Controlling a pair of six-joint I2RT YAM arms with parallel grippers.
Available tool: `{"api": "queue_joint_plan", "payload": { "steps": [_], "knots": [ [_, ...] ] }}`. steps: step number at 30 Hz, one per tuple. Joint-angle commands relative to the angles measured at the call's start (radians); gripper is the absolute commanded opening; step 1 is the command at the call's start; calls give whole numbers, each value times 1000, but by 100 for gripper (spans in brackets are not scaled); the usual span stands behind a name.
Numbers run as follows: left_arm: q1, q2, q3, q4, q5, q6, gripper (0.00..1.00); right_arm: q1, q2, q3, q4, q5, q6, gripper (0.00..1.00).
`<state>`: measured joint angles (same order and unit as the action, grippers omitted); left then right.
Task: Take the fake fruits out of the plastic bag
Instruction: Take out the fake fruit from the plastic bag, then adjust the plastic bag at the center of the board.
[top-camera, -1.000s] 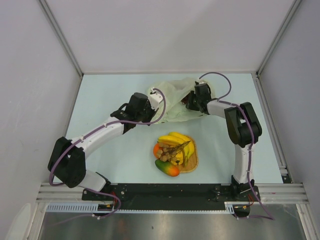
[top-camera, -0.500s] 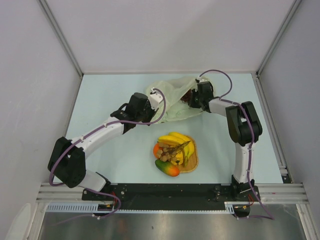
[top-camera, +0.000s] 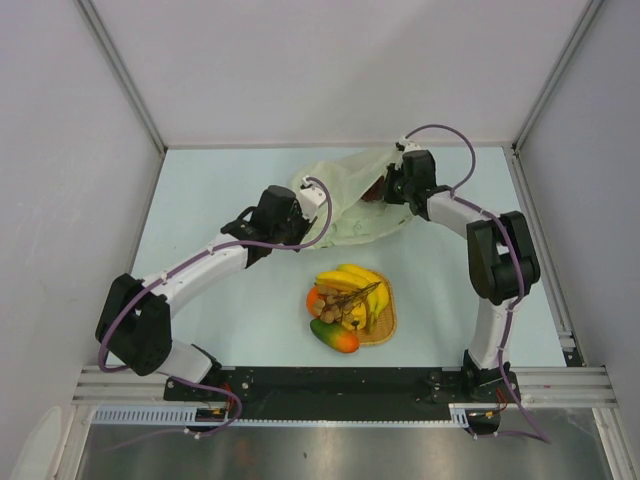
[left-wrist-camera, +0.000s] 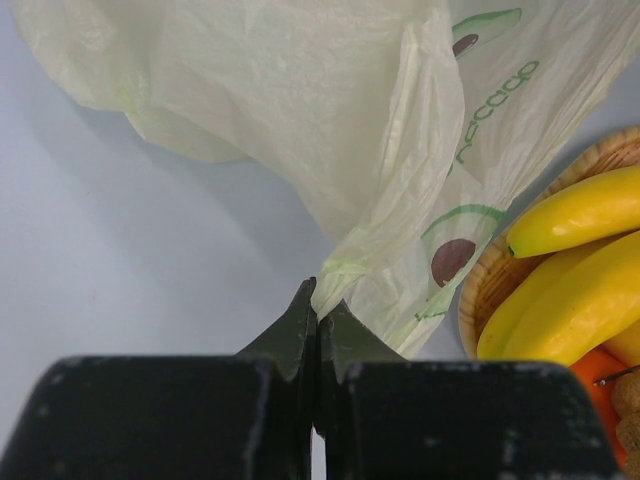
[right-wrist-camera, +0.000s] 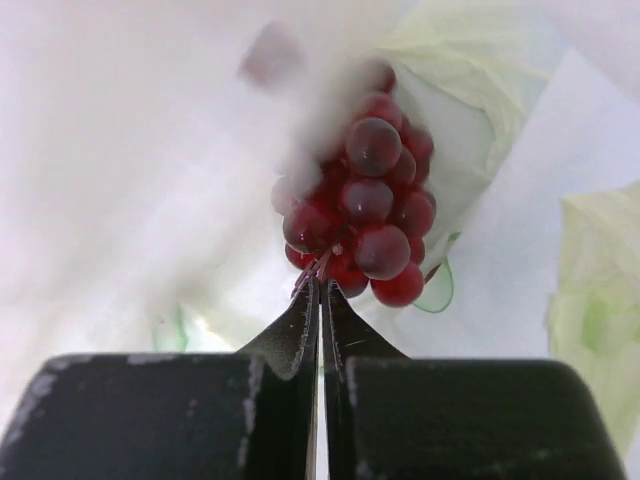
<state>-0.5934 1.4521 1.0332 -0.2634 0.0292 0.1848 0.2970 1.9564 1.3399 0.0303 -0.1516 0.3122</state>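
Observation:
The pale yellow-green plastic bag (top-camera: 345, 195) lies crumpled at the back of the table. My left gripper (left-wrist-camera: 319, 310) is shut on a fold of the plastic bag (left-wrist-camera: 330, 130) at its left edge. My right gripper (right-wrist-camera: 320, 290) is shut on the stem of the dark red grapes (right-wrist-camera: 365, 210), which hang inside the bag's mouth; in the top view the grapes (top-camera: 377, 190) show dark beside the right gripper (top-camera: 392, 190). Other fake fruits lie on the woven mat (top-camera: 384, 322): bananas (top-camera: 350, 280), an orange (top-camera: 315, 298), a red-green mango (top-camera: 334, 337) and a brown nut cluster (top-camera: 352, 303).
White walls with metal rails enclose the pale blue table (top-camera: 200, 190) on three sides. The mat (left-wrist-camera: 490, 275) with bananas (left-wrist-camera: 575, 210) sits close to the bag's near edge. Both arm bases stand on the black rail (top-camera: 340, 385) at the front.
My right gripper has shut on the grapes' stem and drawn back up toward the bag's mouth. The left arm has held still.

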Motion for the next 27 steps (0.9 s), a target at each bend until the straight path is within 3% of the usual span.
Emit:
{"api": "queue_joint_plan", "payload": {
  "steps": [1, 11, 14, 21, 27],
  "knots": [
    [-3, -3, 25, 36, 0, 2, 0, 2, -132, 18, -7, -25, -45, 0],
    [3, 31, 91, 50, -3, -71, 0, -30, -261, 8, -75, -212, -120, 0],
    [23, 65, 155, 43, -6, -87, 0, -47, -309, 16, -84, -333, -148, 0],
    [101, 198, 382, 0, -18, -90, 0, -47, -496, 19, -125, -388, -196, 0],
    [141, 238, 445, 21, -98, -33, 0, -47, -632, 19, -159, -433, -228, 0]
  ]
}}
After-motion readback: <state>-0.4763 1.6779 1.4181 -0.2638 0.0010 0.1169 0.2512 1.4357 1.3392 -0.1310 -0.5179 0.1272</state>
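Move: My right fingers already pinch the grapes by the stem; the bunch lies about 2 cm ahead of them, 3 cm left and 4 cm lower, inside the plastic bag, whose middle is level with that hand, some 6 cm left and 5 below. The basket is roughly 27 cm back, 8 left and 8 lower. My left hand already holds the bag's rim: the grapes are about 17 cm ahead of it, 18 right and 9 lower, the basket 11 back, 13 right and 12 lower. I keep my right pinch on the grape stem and pull the bunch up out of the bag, rising some 22 cm while easing back about 10, my fingers tipping upward and swinging counter-clockwise. A little later my left hand, still shut on the bag's rim, carries it about 10 cm forward and 7 up, away from the basket. ##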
